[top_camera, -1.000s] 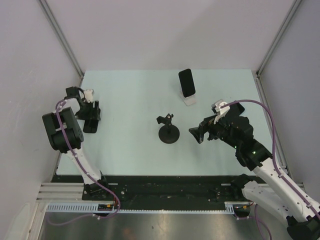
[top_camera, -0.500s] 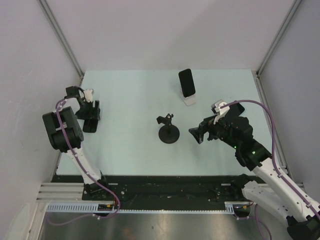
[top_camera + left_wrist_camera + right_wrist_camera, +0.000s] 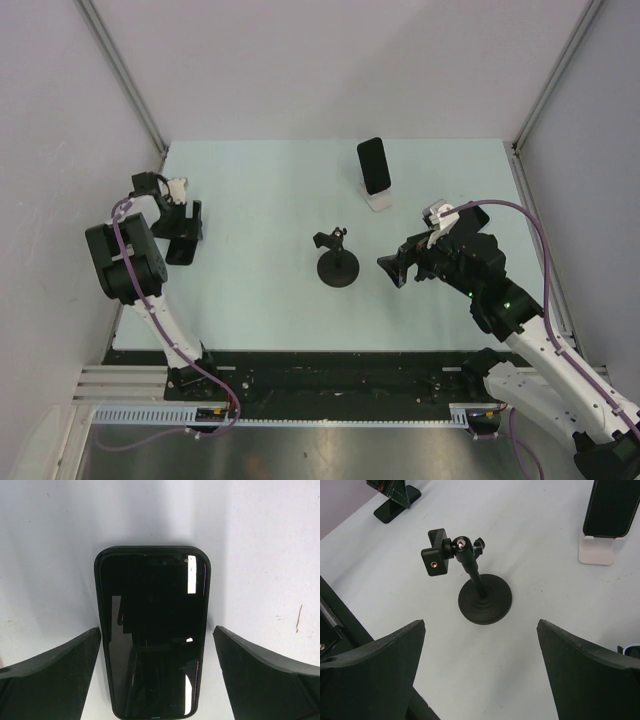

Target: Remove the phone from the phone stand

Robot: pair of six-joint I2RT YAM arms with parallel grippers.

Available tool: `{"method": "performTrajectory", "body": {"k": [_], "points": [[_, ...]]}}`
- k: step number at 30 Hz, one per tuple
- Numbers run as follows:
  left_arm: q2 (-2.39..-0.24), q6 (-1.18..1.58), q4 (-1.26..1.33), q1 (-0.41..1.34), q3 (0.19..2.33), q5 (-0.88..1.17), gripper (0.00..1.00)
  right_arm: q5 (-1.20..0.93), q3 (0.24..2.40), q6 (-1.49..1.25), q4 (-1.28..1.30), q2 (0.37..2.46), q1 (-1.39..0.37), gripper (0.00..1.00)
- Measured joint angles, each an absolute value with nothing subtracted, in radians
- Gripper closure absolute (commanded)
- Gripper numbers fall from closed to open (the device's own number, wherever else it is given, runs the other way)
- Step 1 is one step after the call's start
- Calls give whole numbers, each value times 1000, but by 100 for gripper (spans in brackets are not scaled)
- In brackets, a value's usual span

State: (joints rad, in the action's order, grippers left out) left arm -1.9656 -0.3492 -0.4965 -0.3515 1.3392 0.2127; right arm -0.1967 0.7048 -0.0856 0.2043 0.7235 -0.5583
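A black phone [image 3: 154, 635] lies flat on the table at the far left and also shows in the top view [image 3: 181, 250]. My left gripper [image 3: 157, 680] is open over it, with a finger on each side and a gap to the phone's edges; in the top view the left gripper [image 3: 186, 224] sits just behind the phone. A black phone stand [image 3: 338, 262] with an empty clamp [image 3: 435, 559] stands mid-table. A second black phone [image 3: 374, 165] leans in a white stand [image 3: 379, 203] at the back. My right gripper [image 3: 395, 268] is open and empty, right of the black stand [image 3: 484, 596].
Grey walls close in the table on the left, back and right. The second phone [image 3: 612, 507] and its white stand [image 3: 596, 554] are at the upper right of the right wrist view. A black rail runs along the near table edge [image 3: 320, 365].
The left gripper has opened its fingers in place; the flat phone stays put. The right arm has not moved.
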Motion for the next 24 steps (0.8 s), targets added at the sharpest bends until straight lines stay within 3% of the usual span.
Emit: {"method": "performTrajectory", "body": {"k": [11, 19, 24], "points": [[-1937, -290, -521, -349, 1383, 226, 0, -200, 703, -86, 204, 730, -552, 0], [-1621, -95, -517, -303, 1405, 237, 0, -199, 708, -112, 206, 783, -563, 0], [-1390, -6, -487, -148, 1373, 173, 0, -125, 799, -127, 249, 911, -661, 0]]}}
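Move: The black phone just laid down is flat between the left gripper's open fingers, its middle about 1 cm back of them, straight in line and 1 cm below. The phone stand, now empty, is roughly 43 cm to that gripper's right, 8 cm nearer the base and 4 cm higher. From the right gripper the phone stand is about 10 cm ahead, 12 cm left and 17 cm below; the white stand is some 33 cm ahead, 1 cm left, 17 cm below. Lift the left gripper clear of the phone, slowly at first, then fast to about 25 cm up, swinging some 9 cm right late in the rise and tipping the fingers up about 30 degrees to point farther forward, still wide open. Near the end start the open right gripper left and a little down, about 3 cm, towards the phone stand. ##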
